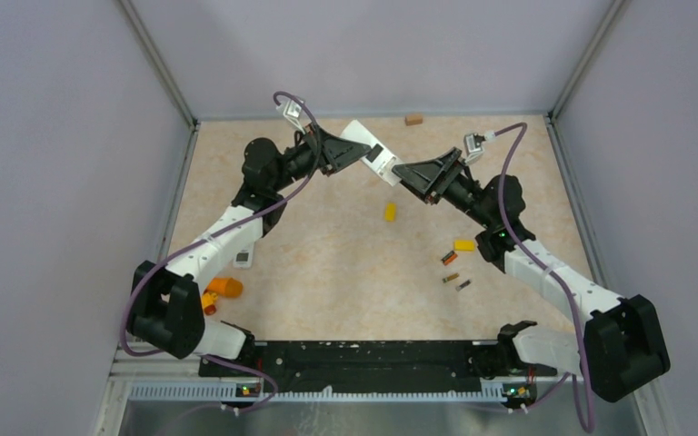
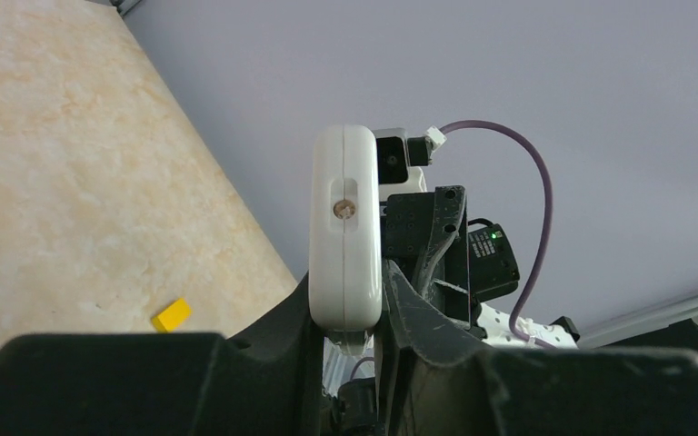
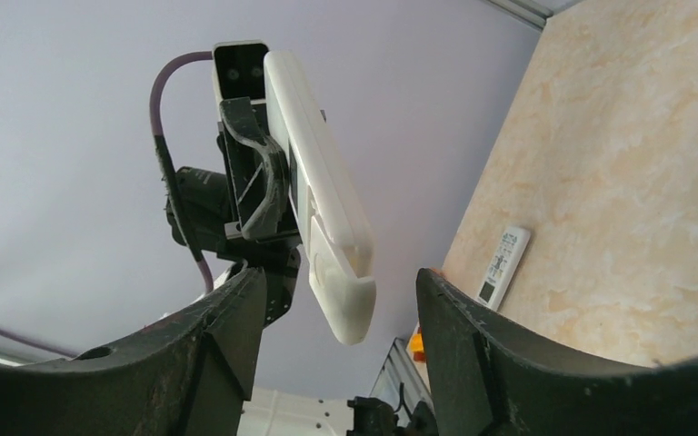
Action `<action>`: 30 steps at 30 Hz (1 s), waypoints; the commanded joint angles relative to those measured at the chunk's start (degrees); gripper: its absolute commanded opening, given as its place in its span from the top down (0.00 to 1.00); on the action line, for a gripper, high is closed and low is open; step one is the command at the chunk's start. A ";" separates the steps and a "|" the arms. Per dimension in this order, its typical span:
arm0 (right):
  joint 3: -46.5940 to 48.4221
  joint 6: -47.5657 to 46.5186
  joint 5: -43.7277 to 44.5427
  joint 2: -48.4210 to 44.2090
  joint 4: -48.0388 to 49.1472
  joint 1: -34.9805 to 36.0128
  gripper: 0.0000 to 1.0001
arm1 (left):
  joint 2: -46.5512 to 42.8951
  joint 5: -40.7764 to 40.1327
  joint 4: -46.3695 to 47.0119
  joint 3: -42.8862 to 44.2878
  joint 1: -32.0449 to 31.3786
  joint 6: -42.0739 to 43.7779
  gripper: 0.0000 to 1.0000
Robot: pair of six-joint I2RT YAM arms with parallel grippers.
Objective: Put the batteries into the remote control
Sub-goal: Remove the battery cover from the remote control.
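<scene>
My left gripper [image 1: 353, 151] is shut on the slim white remote control [image 1: 370, 151] and holds it raised over the far middle of the table, with the dark battery recess facing up. In the left wrist view the remote [image 2: 345, 227] shows end-on, clamped between the jaws [image 2: 347, 295]. My right gripper [image 1: 405, 173] is open, and the remote's free end [image 3: 327, 227] hangs between its spread fingers [image 3: 341, 282] without touching them. Four small batteries lie on the table at the right: two side by side [image 1: 449, 258] and two apart.
A second white remote with buttons [image 1: 244, 258] lies at the left; it also shows in the right wrist view [image 3: 502, 263]. Yellow blocks [image 1: 390, 212] [image 1: 463, 244], an orange cylinder [image 1: 229, 287] and a brown block [image 1: 413, 119] lie about. Grey walls enclose the table.
</scene>
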 commanded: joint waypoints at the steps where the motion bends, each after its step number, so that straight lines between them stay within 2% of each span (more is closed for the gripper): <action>1: 0.54 1.07 0.87 -0.36 -1.44 0.24 0.41 | -1.59 -1.59 0.84 0.08 -0.23 3.14 1.00; 10: 1.10 2.02 -0.06 1.23 0.33 0.39 0.77 | -1.79 -1.56 -0.30 0.05 -0.25 5.00 1.00; 19: 3.06 0.52 0.01 1.13 -6.28 0.63 1.00 | -3.96 -7.32 -12.84 1.40 -0.33 18.43 1.00; 26: 2.30 0.42 -0.95 1.05 -3.99 0.63 1.00 | -4.27 -14.63 -23.65 2.19 -0.33 28.91 1.00; 30: 1.92 -4.90 1.45 -0.20 -10.58 0.56 1.00 | -5.55 -18.75 -26.25 0.81 -0.33 31.60 1.00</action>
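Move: The battery cover, on the near right end of the remote control that the left hand holds, is just off the right hand's open fingers: about 1 cm ahead, 2 cm left, 1 cm below. The remote's middle lies some 5 cm ahead and 6 cm left of that hand; a yellow block on the table stands roughly 15 cm ahead, 2 cm right, 32 cm below. From the left hand the cover is about 3 cm back, 4 cm right and 2 cm lower. The right fingers close on the battery cover and pinch it, the hand sinking about 3 cm and tipping down slightly. The left hand keeps its grip on the remote and, slow at first, then faster, takes it down some 8 cm with a smaller drift forward and left, away from the right hand, fingertips dipping and swinging counter-clockwise, some 25 degrees altogether. ##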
